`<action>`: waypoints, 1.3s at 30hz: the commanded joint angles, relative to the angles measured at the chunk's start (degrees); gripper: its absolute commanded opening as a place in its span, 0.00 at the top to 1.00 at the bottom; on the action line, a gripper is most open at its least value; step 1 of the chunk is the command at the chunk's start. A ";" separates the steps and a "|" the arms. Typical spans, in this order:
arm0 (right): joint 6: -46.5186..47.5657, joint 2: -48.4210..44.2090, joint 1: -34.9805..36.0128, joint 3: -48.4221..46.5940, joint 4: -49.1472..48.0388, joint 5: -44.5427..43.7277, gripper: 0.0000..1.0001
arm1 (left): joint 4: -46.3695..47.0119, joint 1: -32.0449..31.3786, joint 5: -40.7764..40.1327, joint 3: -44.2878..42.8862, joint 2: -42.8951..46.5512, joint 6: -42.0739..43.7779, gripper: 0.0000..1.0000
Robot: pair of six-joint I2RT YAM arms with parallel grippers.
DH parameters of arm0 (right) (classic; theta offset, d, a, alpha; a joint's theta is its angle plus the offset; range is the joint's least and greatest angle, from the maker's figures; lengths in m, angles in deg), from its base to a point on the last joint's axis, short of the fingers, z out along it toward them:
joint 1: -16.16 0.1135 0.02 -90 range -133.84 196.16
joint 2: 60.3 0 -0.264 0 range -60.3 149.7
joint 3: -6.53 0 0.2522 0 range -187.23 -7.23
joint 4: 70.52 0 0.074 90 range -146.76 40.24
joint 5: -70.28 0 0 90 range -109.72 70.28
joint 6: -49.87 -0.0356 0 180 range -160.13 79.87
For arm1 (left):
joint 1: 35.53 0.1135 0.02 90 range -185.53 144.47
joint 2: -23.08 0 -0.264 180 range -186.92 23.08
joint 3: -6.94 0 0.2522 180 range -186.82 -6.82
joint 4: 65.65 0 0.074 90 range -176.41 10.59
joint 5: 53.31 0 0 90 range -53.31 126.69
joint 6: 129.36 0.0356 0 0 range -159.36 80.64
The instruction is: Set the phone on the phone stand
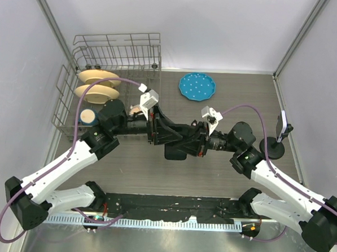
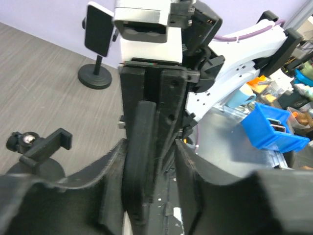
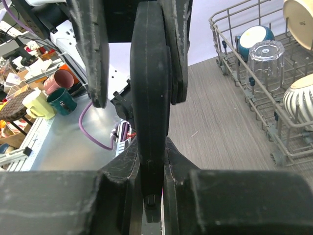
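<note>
The black phone [image 3: 150, 88] is held edge-on in the air over the middle of the table, where the two arms meet nose to nose. My right gripper [image 3: 151, 147] is shut on its lower end, both fingers pressed flat against its faces. My left gripper [image 2: 150, 147] stands open around the other end of the phone [image 2: 139, 156]. One finger lies against the phone and a clear gap separates the other finger from it. The phone stand [image 1: 275, 145], a black round base with a tilted holder [image 1: 282, 125], sits at the table's right edge; the stand [image 2: 98, 54] also shows in the left wrist view.
A wire dish rack [image 1: 111, 83] with plates, a glass and a cup fills the back left corner. A blue plate [image 1: 196, 85] lies at the back centre. A small black clamp on a round base [image 2: 41, 147] sits on the table close to my left gripper.
</note>
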 commanded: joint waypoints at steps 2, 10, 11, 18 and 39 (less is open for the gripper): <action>1.55 -2.45 0.02 -1.32 -1.74 -2.58 0.99 | 2.15 -0.19 6.57 -2.33 -0.52 -0.33 0.66; 3.66 -2.10 0.02 -2.55 1.95 -2.40 0.99 | 1.97 -0.19 7.02 -2.59 -0.78 -0.15 0.78; 4.27 -2.01 0.02 -2.72 2.39 -2.40 0.99 | 1.80 -0.19 6.85 -2.60 -0.79 -0.06 0.80; 6.12 -1.57 0.02 -4.39 7.30 -4.59 0.92 | 1.80 -0.19 3.43 -1.46 1.05 0.38 1.00; -5.47 3.25 2.39 -19.25 52.84 -59.88 0.43 | -4.35 -0.28 -47.56 3.73 16.09 11.28 1.00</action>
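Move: The phone is in the right fingers, hanging between the hands above the table. Its middle is roughly 3 cm to the left hand's right and 3 cm below it, level fore and aft; from the right hand it is about 2 cm left and 3 cm down. The phone stand is some 11 cm ahead of the right hand, 4 cm to its right and 18 cm below. The striped bowl is roughly 19 cm ahead of the left hand, 15 cm left and 25 cm down. The left fingers shut on the phone while the right ones still grip it and both hands nearly stand still; then the right fingers open and let go. The hands part: the left carries the phone left and forward, some 12 cm, swinging counter-clockwise about 45 degrees, while the right goes forward and right towards the phone stand, sinking slightly, turning clockwise and tipping fingers down, open. ##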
